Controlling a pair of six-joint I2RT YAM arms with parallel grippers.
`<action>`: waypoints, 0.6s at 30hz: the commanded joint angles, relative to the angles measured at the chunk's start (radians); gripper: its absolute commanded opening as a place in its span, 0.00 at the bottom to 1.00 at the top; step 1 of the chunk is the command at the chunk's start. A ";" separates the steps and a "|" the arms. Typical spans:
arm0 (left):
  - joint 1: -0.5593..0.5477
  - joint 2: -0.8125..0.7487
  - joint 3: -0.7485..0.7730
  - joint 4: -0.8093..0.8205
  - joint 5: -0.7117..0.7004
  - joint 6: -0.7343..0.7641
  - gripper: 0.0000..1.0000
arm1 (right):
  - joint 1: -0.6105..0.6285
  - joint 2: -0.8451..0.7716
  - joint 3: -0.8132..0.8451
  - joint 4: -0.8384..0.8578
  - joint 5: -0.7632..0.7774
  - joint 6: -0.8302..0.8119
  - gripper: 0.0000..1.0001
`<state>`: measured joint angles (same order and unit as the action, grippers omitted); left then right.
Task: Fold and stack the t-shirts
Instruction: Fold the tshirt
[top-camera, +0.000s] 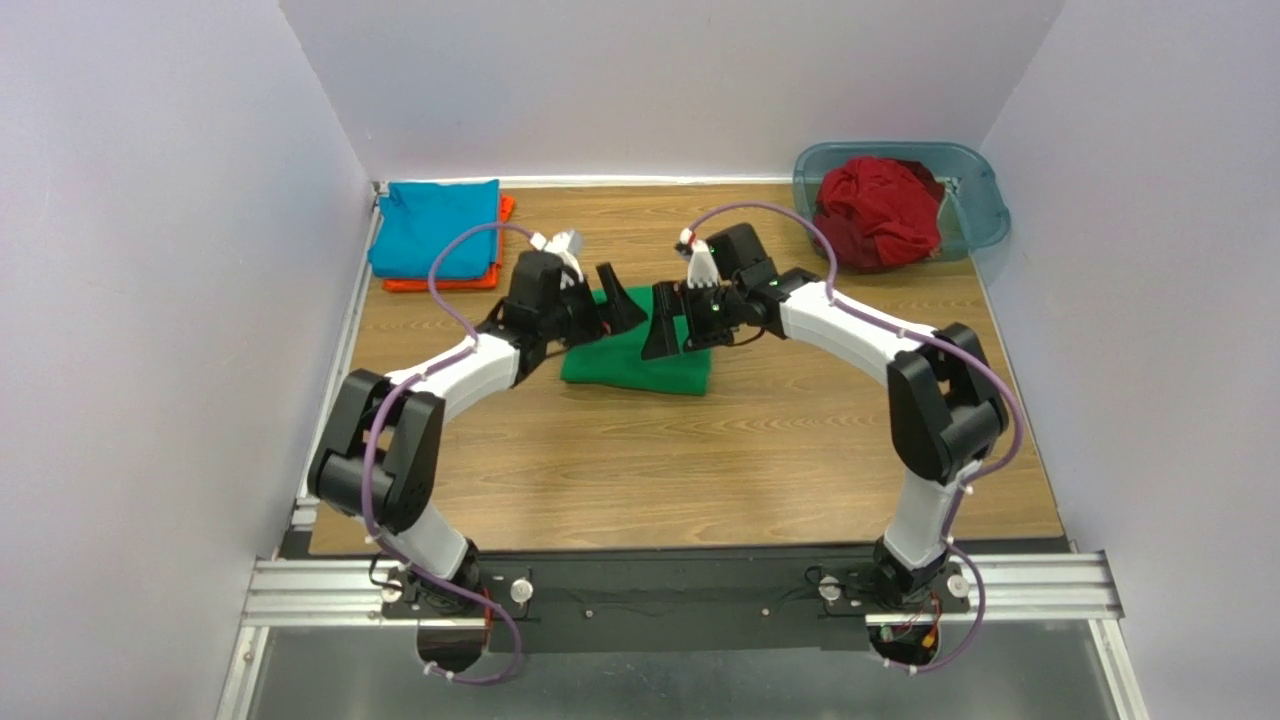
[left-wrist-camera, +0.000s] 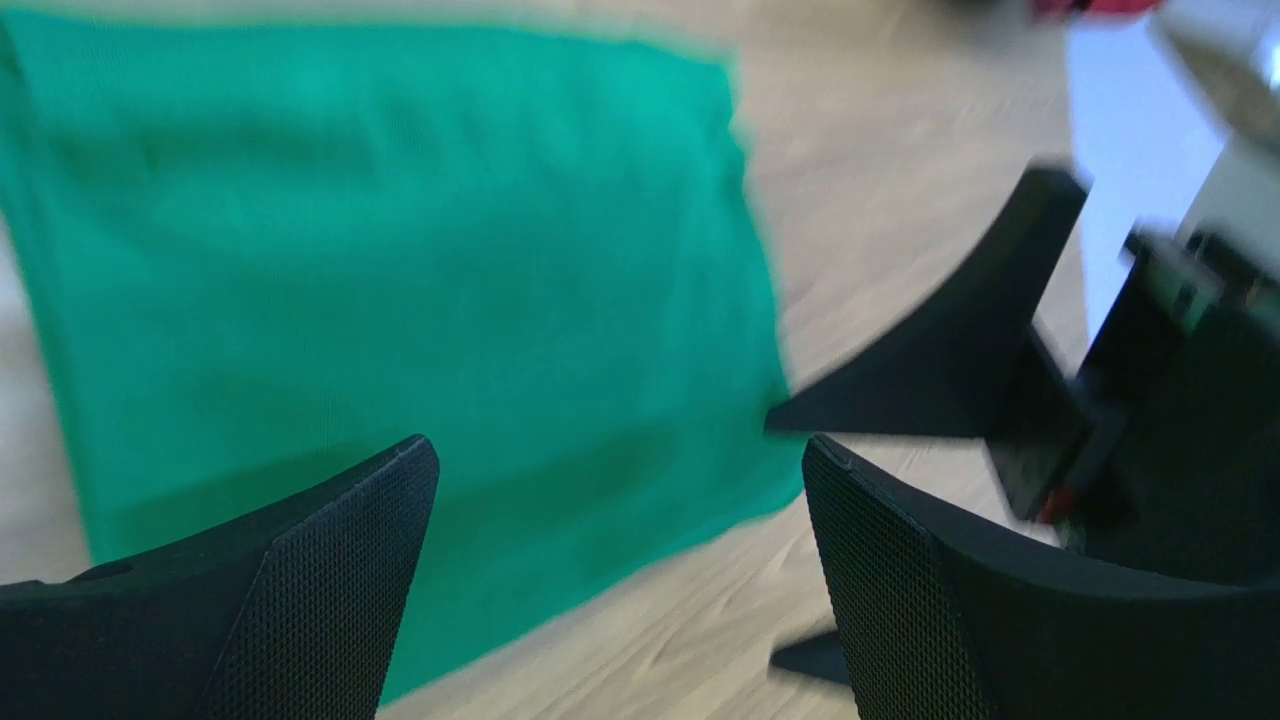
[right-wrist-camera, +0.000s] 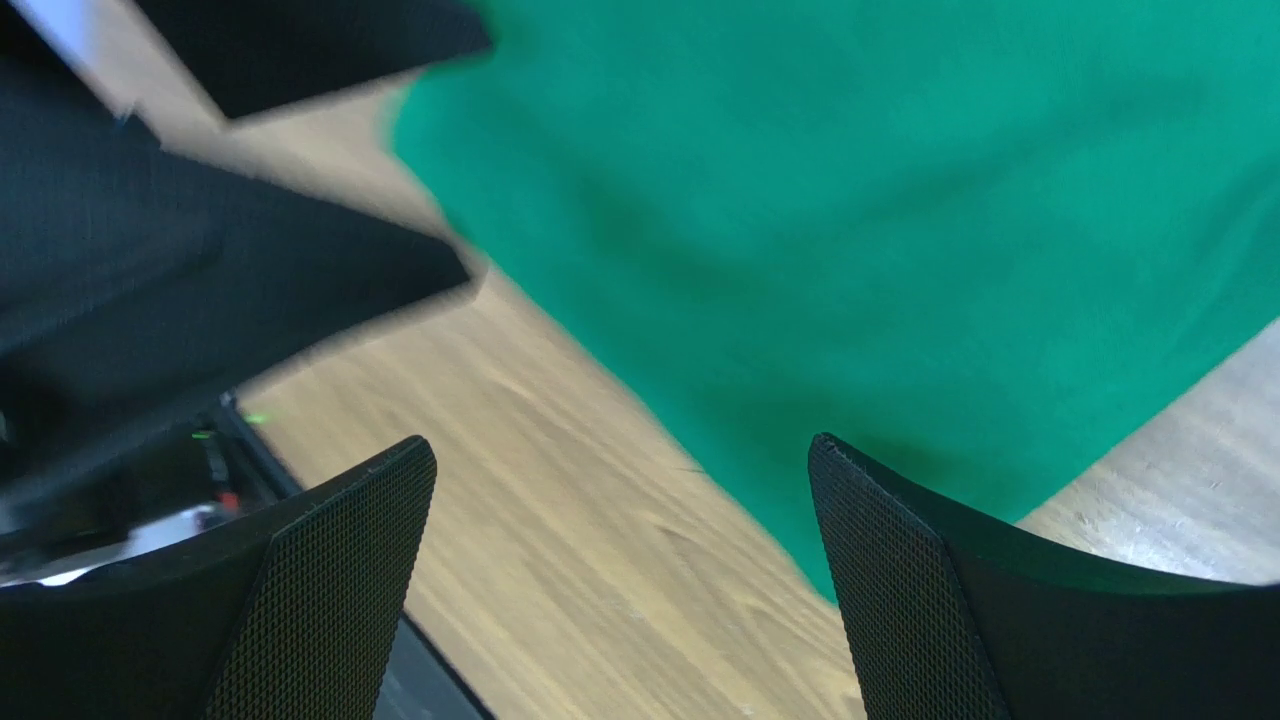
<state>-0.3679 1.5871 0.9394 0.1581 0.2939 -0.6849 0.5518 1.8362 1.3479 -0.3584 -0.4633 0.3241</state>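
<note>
A folded green t-shirt (top-camera: 639, 360) (left-wrist-camera: 406, 285) (right-wrist-camera: 887, 225) lies flat on the table's middle. My left gripper (top-camera: 616, 300) (left-wrist-camera: 616, 495) hovers over its far left edge, open and empty. Facing it, my right gripper (top-camera: 672, 318) (right-wrist-camera: 619, 495) hangs over the shirt's far right part, also open with nothing between its fingers. A folded teal-blue t-shirt (top-camera: 436, 228) rests on an orange t-shirt (top-camera: 504, 210) at the far left corner. A crumpled dark red t-shirt (top-camera: 879, 210) sits in the tub at the far right.
The translucent blue-grey tub (top-camera: 977, 195) stands at the back right corner. White walls close in the wooden table (top-camera: 676, 465) on three sides. The right gripper's fingers (left-wrist-camera: 962, 345) show in the left wrist view, close by.
</note>
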 joint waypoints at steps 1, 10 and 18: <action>-0.003 0.034 -0.126 0.179 0.137 -0.067 0.98 | -0.009 0.055 -0.058 0.029 0.046 -0.014 1.00; 0.000 0.097 -0.224 0.202 0.099 -0.051 0.98 | -0.009 0.101 -0.206 0.053 0.138 -0.028 1.00; 0.006 0.034 -0.292 0.187 0.047 -0.056 0.98 | -0.009 0.052 -0.277 0.059 0.192 -0.017 1.00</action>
<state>-0.3664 1.6569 0.6930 0.4080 0.3779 -0.7486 0.5449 1.8633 1.1442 -0.2276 -0.3840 0.3149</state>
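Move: The folded green t-shirt lies under both of my hands. Its middle is about 3 cm back and 2 cm right of my left hand, some 11 cm below. From my right hand it sits roughly 1 cm ahead, 4 cm left and 9 cm down. The folded stack is some 14 cm ahead and 29 cm left of my left hand; the laundry basket is about 24 cm ahead and 36 cm right of my right hand. I drop both wide-open hands about 7 cm onto the near half of the green t-shirt, my left also drawing back about 4 cm, my right sliding some 3 cm to the right and a little back towards the near right corner. Both slow sharply once low, fingers staying spread; my right hand's forward finger comes to rest on the cloth beside that corner, my left hand's forward finger on the near left part. ##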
